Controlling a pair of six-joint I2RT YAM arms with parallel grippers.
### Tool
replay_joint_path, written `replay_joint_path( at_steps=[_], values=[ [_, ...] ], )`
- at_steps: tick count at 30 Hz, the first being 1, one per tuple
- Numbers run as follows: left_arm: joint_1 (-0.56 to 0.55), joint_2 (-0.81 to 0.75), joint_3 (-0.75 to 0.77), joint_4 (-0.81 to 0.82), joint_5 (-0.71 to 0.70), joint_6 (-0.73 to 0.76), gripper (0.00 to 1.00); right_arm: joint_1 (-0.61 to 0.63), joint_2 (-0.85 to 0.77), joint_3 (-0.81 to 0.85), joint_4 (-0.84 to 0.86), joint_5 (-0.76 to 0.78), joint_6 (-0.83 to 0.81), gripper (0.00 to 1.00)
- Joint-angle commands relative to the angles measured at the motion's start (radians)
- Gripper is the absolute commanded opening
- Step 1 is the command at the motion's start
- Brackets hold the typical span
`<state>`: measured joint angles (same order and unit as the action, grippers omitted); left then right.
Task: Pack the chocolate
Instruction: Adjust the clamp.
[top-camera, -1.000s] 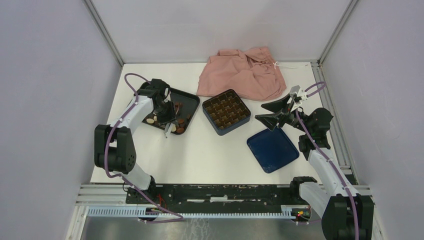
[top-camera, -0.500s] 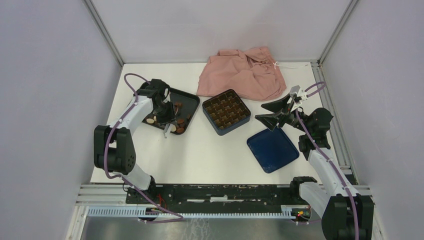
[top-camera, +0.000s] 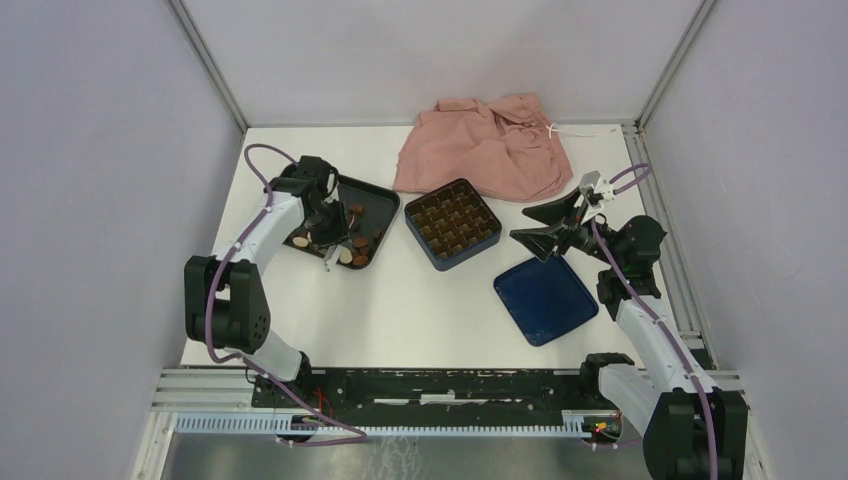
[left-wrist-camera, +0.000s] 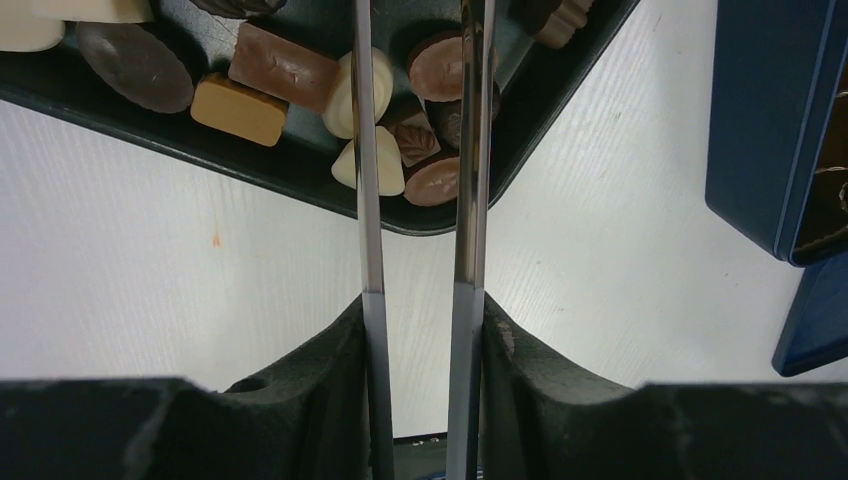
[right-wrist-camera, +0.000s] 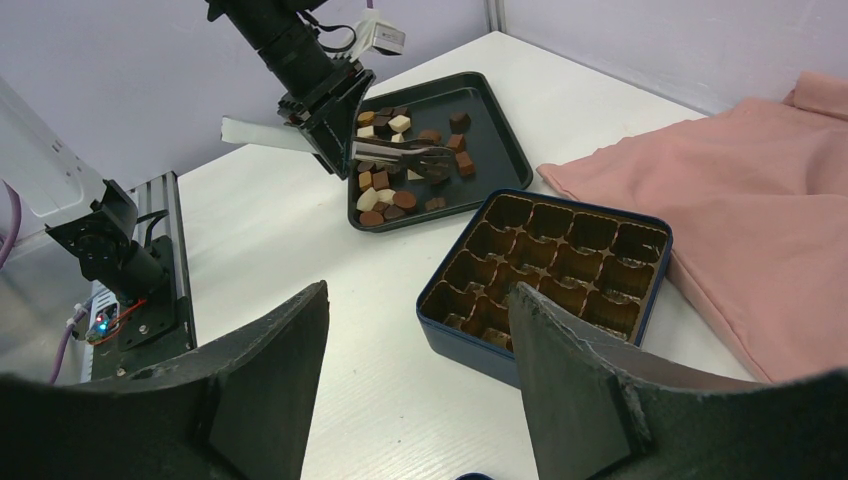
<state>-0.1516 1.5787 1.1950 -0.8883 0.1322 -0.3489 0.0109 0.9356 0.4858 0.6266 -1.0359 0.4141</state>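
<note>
The chocolate (left-wrist-camera: 260, 65) lies as several small brown, tan and cream pieces in a black tray (top-camera: 375, 205) at the left. My left gripper (top-camera: 335, 245) (left-wrist-camera: 420, 310) is shut on metal tongs (left-wrist-camera: 365, 150). Their two blades reach over the tray's near corner, with a round brown piece (left-wrist-camera: 437, 68) showing between them. The blade tips run out of the left wrist view. In the right wrist view the tongs (right-wrist-camera: 400, 155) end among the pieces (right-wrist-camera: 385, 195); whether they pinch one I cannot tell. My right gripper (top-camera: 530, 225) (right-wrist-camera: 418, 300) hangs open and empty beside the blue box (top-camera: 470, 250).
The blue box (right-wrist-camera: 470, 345) holds a gold gridded insert whose cells look empty. Its blue lid (top-camera: 545, 298) lies flat at the front right. A pink cloth (top-camera: 485, 145) is bunched at the back, touching the box's far side.
The left arm has shifted slightly with the tongs over the tray. The right arm has not moved.
</note>
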Motion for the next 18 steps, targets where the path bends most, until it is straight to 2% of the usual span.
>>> replay_joint_path(
  at_steps=[1, 7, 11, 15, 18],
  values=[
    [0.002, -0.086, 0.047, 0.001, -0.025, 0.054, 0.02, -0.003, -0.01, 0.019, 0.033, -0.012, -0.012, 0.72],
    [0.002, -0.185, 0.042, -0.001, -0.036, 0.045, 0.02, -0.004, -0.01, 0.019, 0.033, -0.019, -0.022, 0.72],
    [0.003, -0.275, 0.03, 0.015, 0.028, 0.026, 0.02, -0.003, -0.016, 0.019, 0.034, -0.035, -0.044, 0.72],
    [0.003, -0.403, -0.013, 0.102, 0.216, -0.025, 0.02, -0.002, -0.026, 0.013, 0.065, -0.059, -0.05, 0.72],
    [0.002, -0.509, -0.118, 0.289, 0.441, -0.13, 0.02, 0.004, -0.027, 0.01, 0.097, -0.085, -0.039, 0.72]
  ],
)
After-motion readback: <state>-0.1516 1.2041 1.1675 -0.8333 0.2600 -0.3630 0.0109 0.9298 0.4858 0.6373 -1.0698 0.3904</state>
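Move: The left hand holds the tongs low over the near part of the chocolate tray, whose middle is about 8 cm ahead, 4 cm to its left and 8 cm below. The chocolates in the tray's near right corner are roughly 1 cm ahead, 3 cm right and 8 cm down. The empty chocolate box stands some 25 cm right and 6 cm ahead. From the idle right hand the tray's middle is about 42 cm left, 13 cm ahead and 25 cm down. Straight up and gathering speed, the left hand lifts the held tongs some 11 cm away from the chocolate tray, easing only about 2 cm to the right near the end. Meanwhile the wrist tilts about 20 degrees or a little more, swinging the downward fingers forward and raising the tongs' head; the fingers keep their grip and opening. ##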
